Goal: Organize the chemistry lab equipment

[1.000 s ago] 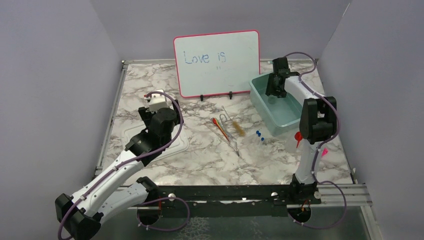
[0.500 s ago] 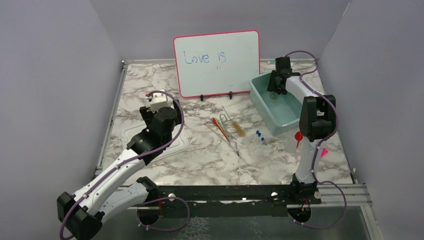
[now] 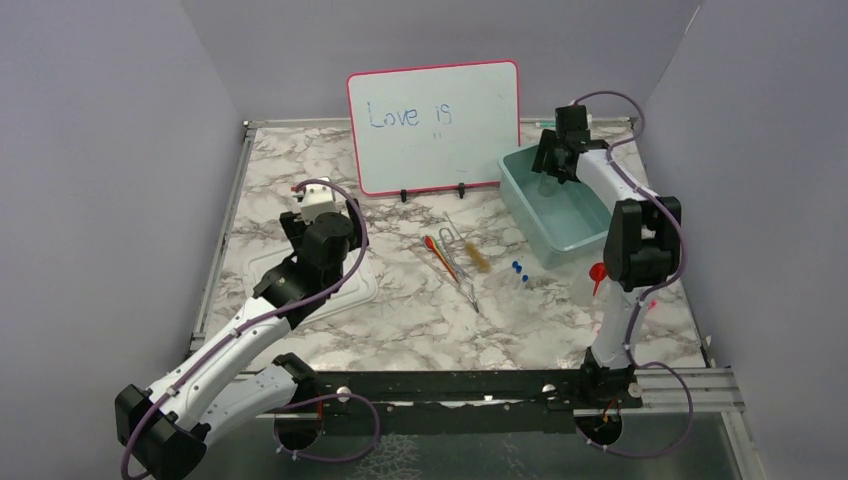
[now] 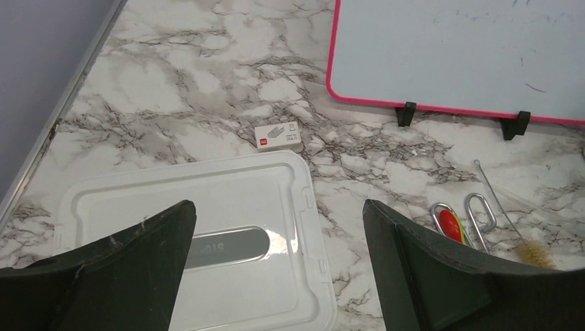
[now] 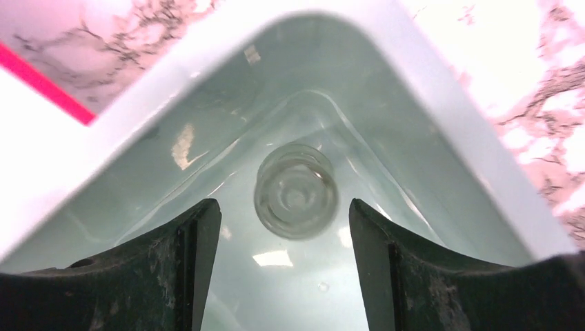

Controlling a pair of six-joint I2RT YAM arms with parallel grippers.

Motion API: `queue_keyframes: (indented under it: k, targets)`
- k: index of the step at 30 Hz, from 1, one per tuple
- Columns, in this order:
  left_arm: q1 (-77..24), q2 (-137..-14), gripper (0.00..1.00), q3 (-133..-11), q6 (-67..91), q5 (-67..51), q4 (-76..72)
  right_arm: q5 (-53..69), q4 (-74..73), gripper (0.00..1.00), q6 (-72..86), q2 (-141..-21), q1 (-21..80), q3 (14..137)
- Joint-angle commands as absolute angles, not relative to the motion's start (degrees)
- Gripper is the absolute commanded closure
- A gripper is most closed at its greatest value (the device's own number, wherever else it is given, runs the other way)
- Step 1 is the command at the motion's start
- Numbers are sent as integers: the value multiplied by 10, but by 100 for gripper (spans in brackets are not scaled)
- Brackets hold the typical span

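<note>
The clear little beaker [image 5: 296, 191] stands on the floor of the teal bin [image 3: 524, 218], in a far corner. My right gripper [image 5: 283, 207] hangs open just above it, its fingers apart from the glass on both sides. Still on the marble lie the thin red and orange sticks [image 3: 440, 252], the metal tweezers [image 3: 466, 286], the wire brush [image 3: 479, 259] and the small red funnel [image 3: 597, 272]. My left gripper [image 4: 277, 207] is open and empty over the white lid [image 4: 207, 207], left of those items.
The pink-framed whiteboard [image 3: 435, 125] stands at the back. Small blue pieces [image 3: 518, 268] lie beside the bin. A pink marker [image 3: 650, 303] lies by the right arm. A small white card [image 4: 278, 135] rests beyond the lid. Purple walls close in the sides.
My right gripper has opened and drawn back toward the bin's far corner, leaving the beaker standing in the bin. The left arm has not moved.
</note>
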State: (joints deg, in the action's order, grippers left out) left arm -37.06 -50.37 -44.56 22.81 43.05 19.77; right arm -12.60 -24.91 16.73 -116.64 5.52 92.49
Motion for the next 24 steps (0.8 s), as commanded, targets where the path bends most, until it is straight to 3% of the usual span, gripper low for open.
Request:
queue_keyframes:
  k: [1,20,24]
  targets:
    - [-366,-493,6,-446,220,406,184,-126,-268,27,171,-1086,52,922]
    - [-366,-468,6,-458,199,225,164,-128,-503,27,245,-704,52,769]
    - [-366,-464,6,-460,199,210,166,-180,-566,26,318,-649,53,742]
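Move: Just under the right hand's open fingers, about 5 cm down, stands the released glass beaker in the box, whose middle is some 8 cm back and 4 cm right. The blue-capped tubes lie roughly 23 cm back and 8 cm left of that hand, the red dropper 22 cm back and 8 cm right. From the left hand the tongs are about 2 cm ahead, 23 cm right and 22 cm below; the brush 9 cm ahead, 24 cm right. Rising straight up out of the box first, the right hand leaves the beaker and then sweeps back over the box towards its own base, about 18 cm up and 19 cm back in all, fingers staying open and tipping up some 10 degrees. High over the lid, the open left hand shifts about 5 cm right towards the tongs, turning clockwise. ##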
